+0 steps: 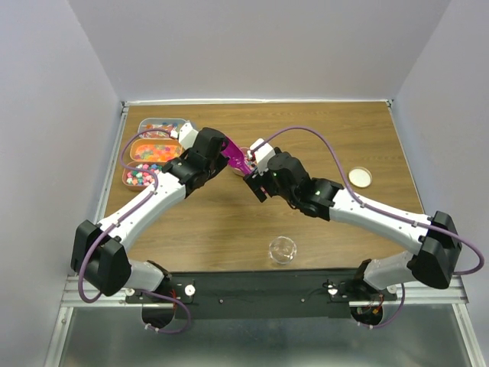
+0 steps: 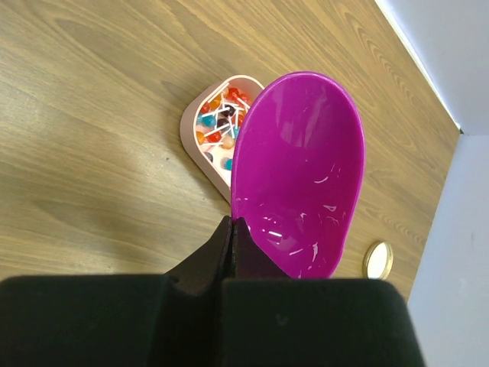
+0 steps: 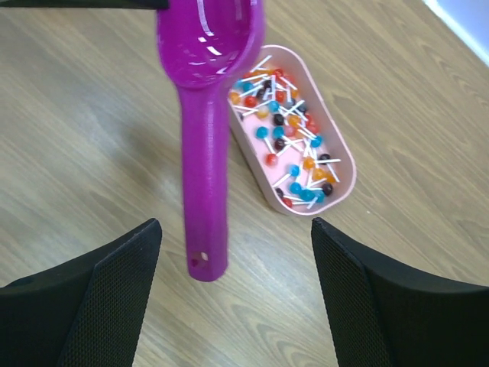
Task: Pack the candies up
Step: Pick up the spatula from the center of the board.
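My left gripper [image 1: 219, 155] [image 2: 231, 224] is shut on the rim of a magenta scoop [image 1: 234, 157] [image 2: 299, 164], whose bowl is empty. The scoop hangs over a small pink dish [image 2: 189, 130] [image 3: 341, 157] holding the candies [image 3: 294, 138], small lollipops on white sticks in red, blue and orange. The scoop's handle [image 3: 206, 176] points toward my right gripper [image 1: 252, 173] [image 3: 235, 225]. That gripper is open; the handle's end lies between its fingers [image 3: 107, 283], nearer the left one, touching neither.
Three trays of more coloured candies [image 1: 153, 151] stand at the table's far left. A clear glass jar [image 1: 283, 250] sits near the front edge. A round cream lid [image 1: 361, 177] [image 2: 378, 260] lies to the right.
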Controlling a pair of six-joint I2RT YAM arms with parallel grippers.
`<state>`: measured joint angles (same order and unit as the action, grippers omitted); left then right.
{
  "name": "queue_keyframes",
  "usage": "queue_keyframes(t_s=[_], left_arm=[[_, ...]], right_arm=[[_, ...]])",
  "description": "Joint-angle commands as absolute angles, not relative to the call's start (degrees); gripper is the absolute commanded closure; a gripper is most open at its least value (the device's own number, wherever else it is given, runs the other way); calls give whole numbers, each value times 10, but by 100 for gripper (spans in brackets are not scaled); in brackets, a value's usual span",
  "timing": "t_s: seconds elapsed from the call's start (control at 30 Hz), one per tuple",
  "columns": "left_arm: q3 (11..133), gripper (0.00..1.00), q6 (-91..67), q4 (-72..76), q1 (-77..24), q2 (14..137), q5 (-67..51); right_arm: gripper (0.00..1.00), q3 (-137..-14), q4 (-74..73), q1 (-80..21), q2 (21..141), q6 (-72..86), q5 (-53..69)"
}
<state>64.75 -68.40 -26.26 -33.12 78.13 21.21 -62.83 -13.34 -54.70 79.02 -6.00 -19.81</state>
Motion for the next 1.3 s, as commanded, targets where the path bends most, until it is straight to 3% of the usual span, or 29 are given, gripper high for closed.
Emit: queue_keyframes(t_s=[0.0, 0.5, 0.9, 1.03, 1.13, 1.27], left_arm=[[665, 100, -675, -269, -335, 775, 214], [663, 100, -678, -264, -335, 763, 193], [662, 100, -677, -260, -335, 777, 178], [665, 100, -672, -255, -335, 780, 172], [664, 100, -665, -252, -335, 775, 180], [645, 99, -660, -245, -334, 759, 197]], right_arm=[[16, -629, -99, -551, 802, -59, -137], [30, -562, 30, -560, 853, -68, -168], [61, -521, 98, -562, 867, -80, -191], [78, -518, 101, -564, 874, -82, -196], [86, -505, 102, -565, 853, -75, -201], [88, -481, 101, -564, 796, -57, -203]])
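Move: The handle of the purple spatula, hanging in the air from the left hand, lies about 2 cm to the left of the right hand, 1 cm ahead and some 6 cm below. The lollipop box stands roughly 14 cm ahead of the right hand, neither left nor right, 17 cm below; the empty glass jar about 12 cm back and 8 cm to its right, 16 cm below. From the left hand the handle is some 5 cm back, 7 cm right and 5 cm below. First leftwards about 3 cm to line up with the spatula's handle, then down some 6 cm onto it, the right hand brings its open fingers astride the handle and, creeping slightly forward and back to the right, closes them to pinch it from both sides. The left hand stays nearly still and keeps its pinch on the bowl end. ##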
